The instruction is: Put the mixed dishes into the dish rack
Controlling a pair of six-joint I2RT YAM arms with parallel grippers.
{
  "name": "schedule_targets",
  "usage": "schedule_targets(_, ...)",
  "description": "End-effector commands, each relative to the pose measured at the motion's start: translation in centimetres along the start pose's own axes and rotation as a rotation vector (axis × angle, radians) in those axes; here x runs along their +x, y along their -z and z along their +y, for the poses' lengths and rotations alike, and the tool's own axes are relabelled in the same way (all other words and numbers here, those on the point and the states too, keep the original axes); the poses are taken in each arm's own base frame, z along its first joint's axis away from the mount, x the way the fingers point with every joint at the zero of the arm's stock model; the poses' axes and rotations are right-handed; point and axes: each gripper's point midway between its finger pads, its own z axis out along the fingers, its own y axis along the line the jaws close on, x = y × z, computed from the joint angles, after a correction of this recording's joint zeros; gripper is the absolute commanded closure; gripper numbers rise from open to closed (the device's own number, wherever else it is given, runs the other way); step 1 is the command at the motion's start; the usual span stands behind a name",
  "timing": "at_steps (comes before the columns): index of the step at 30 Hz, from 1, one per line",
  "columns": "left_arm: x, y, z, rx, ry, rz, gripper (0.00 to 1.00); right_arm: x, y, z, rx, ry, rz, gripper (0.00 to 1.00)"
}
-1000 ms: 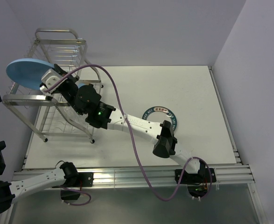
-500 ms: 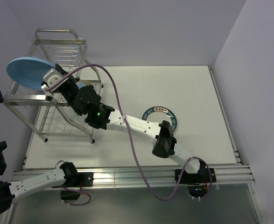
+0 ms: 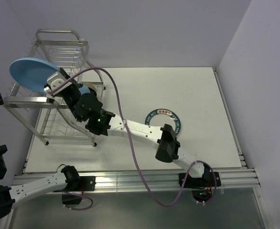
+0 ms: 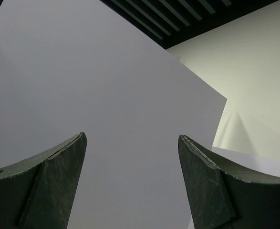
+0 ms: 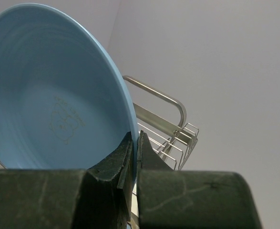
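My right gripper (image 3: 54,86) is shut on the rim of the plain light-blue plate (image 3: 32,73), holding it raised over the left side of the dish rack (image 3: 63,32). In the right wrist view the fingers pinch the plate (image 5: 49,95) at its edge, with the rack's wire tier (image 5: 164,98) behind. The white plate with the dark-blue lettered rim (image 3: 163,114) lies on the table, partly hidden by the right arm. A small light-blue thing (image 3: 84,89) peeks out by the wrist; I cannot tell what it is. My left gripper (image 4: 131,138) is open on nothing and faces a plain wall.
The rack stands at the table's far left corner, against the wall. The right arm stretches diagonally across the table (image 3: 192,90) from its base at the near edge. The left arm (image 3: 39,183) rises from the near left edge.
The right gripper has shifted the blue plate slightly to the right over the rack. The left arm has not moved.
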Motion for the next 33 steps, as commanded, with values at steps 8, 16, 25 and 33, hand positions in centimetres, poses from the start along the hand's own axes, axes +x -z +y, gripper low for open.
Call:
schedule_targets(8,-1.0,0.2,0.6,-0.017,0.009,-0.014,0.17,2.3,0.7,-0.4,0.059,0.067,0.067,1.00)
schedule_targets(16,-1.0,0.3,0.7,-0.020,0.006,-0.016,0.17,2.7,1.0,-0.2,0.063,0.077,0.078,1.00)
schedule_targets(25,-0.9,0.3,0.8,-0.023,-0.005,-0.013,0.17,2.9,1.0,0.7,0.043,0.089,0.075,0.87)
schedule_targets(33,-0.9,0.4,0.9,-0.023,-0.008,-0.012,0.17,3.2,0.8,1.4,0.022,0.085,0.066,0.65)
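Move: The right hand still pinches the blue plate's right rim; the plate's middle lies about 9 cm left and 3 above. The upper rack tier's middle is some 7 cm left, 4 ahead and 9 below. The black bowl in the lower tier lies about 10 cm ahead, straight across (0 sideways) and 36 below. From the idle left hand, the upper tier is roughly 24 cm ahead, 4 left and 31 below. The right hand eases down about 0.5 cm, then opens its fingers a third, releasing the blue plate's rim. ##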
